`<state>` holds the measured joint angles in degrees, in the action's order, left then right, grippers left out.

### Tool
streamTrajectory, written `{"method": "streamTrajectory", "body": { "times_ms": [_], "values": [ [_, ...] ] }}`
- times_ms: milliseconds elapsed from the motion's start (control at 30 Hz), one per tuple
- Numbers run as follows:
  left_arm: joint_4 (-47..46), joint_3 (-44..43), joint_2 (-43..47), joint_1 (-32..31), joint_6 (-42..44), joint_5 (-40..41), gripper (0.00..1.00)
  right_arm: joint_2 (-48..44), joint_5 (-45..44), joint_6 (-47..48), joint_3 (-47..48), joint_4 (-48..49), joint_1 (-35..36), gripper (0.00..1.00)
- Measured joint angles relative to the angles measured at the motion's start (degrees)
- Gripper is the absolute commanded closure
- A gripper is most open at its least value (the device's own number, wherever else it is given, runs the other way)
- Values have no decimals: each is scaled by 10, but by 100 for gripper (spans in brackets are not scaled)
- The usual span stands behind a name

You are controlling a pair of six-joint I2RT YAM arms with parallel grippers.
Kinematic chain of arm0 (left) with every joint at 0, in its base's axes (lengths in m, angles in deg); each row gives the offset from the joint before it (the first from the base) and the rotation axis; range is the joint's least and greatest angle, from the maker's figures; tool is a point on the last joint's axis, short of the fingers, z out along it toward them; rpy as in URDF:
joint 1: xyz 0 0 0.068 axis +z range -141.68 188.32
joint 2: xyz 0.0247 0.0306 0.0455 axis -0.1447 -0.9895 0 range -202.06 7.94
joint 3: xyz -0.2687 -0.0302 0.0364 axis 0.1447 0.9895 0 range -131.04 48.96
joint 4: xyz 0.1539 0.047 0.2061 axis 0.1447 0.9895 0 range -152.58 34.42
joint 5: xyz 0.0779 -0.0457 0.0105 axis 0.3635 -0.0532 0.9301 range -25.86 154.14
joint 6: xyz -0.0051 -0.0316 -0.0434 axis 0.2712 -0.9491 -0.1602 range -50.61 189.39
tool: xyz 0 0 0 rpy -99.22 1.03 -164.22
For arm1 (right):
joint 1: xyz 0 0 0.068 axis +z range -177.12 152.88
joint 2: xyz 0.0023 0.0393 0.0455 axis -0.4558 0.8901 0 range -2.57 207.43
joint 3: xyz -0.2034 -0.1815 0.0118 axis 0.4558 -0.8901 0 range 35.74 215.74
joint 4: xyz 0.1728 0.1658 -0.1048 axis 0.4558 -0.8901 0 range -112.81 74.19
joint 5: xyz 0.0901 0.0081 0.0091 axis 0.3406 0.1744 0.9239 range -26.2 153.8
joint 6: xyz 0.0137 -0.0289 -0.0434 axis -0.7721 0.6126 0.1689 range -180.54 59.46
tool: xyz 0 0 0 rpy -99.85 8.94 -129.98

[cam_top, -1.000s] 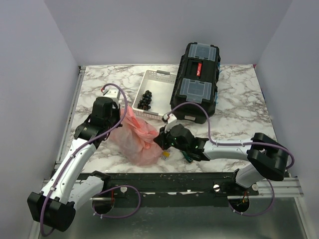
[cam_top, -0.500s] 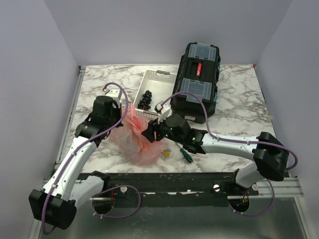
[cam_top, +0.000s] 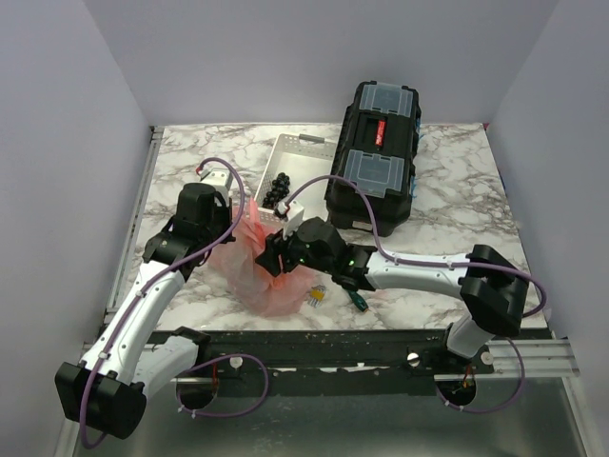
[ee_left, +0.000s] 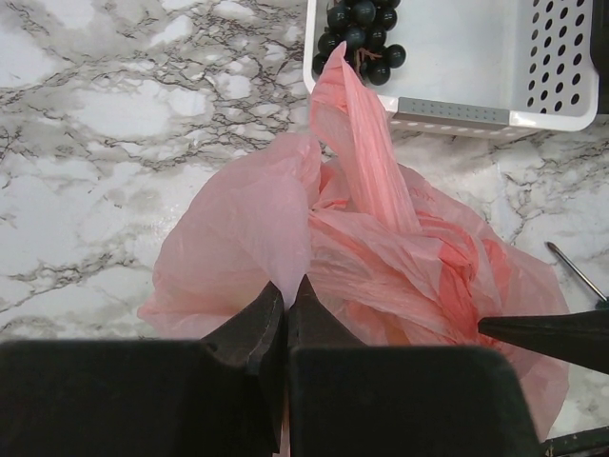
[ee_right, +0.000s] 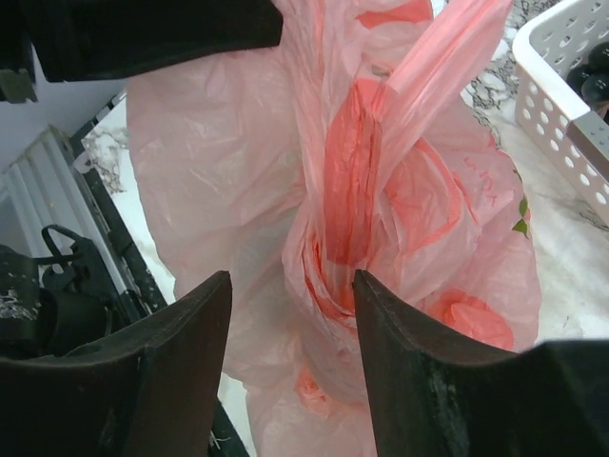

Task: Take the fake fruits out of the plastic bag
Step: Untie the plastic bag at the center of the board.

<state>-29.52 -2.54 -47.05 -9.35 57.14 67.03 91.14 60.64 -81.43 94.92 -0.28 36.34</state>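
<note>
The pink-red plastic bag [cam_top: 255, 268] lies bunched on the marble table near the front left, and it fills the left wrist view [ee_left: 381, 238] and the right wrist view [ee_right: 371, 209]. My left gripper [ee_left: 286, 288] is shut on a fold of the bag's film and holds it up. My right gripper [ee_right: 290, 286] is open, its jaws on either side of a twisted bunch of the bag. From above it [cam_top: 271, 255] sits at the bag's right side. The fake fruits are hidden; only reddish shapes show through the film.
A white tray [cam_top: 309, 152] with black grapes [cam_top: 277, 189] stands behind the bag, also in the left wrist view [ee_left: 457, 112]. A black toolbox [cam_top: 374, 152] stands at the back right. A green-handled screwdriver [cam_top: 357, 300] and a small yellow item [cam_top: 315, 296] lie right of the bag.
My right gripper has moved left from beside the screwdriver onto the bag's right side. The left gripper has stayed put, holding the bag.
</note>
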Motion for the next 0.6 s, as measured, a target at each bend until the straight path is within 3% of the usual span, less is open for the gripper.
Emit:
{"method": "streamTrajectory", "body": {
  "times_ms": [133, 300, 467, 600],
  "values": [
    [0, 0, 0, 1, -4, 3, 100, 1, 0, -2, -10, 0, 2, 71],
    [0, 0, 0, 5, -18, 16, 100, 1, -6, -15, -49, 7, 2, 80],
    [1, 0, 4, 12, -44, 54, 100, -13, -28, -28, -81, 13, 3, 96],
    [5, 0, 11, 24, -66, 80, 100, -45, -46, -36, -117, 19, 3, 99]
  ]
}}
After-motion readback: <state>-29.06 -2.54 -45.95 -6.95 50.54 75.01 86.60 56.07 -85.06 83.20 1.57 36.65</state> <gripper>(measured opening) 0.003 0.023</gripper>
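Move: The bag's knot lies about 4 cm below the open right hand, some 2 cm to its right and 1 cm back. The grapes are roughly 20 cm ahead of that hand, the white basket's middle 23 cm ahead and 8 cm right, and the small forks 9 cm back and 12 cm right, all about 14 cm lower. From the left hand, already pinching bag film, the knot is 11 cm right, 7 cm back and 6 cm below. Right hand sinks about 5 cm, closing at the knot, and goes right; left keeps its pinch, drawing left 3 cm. ##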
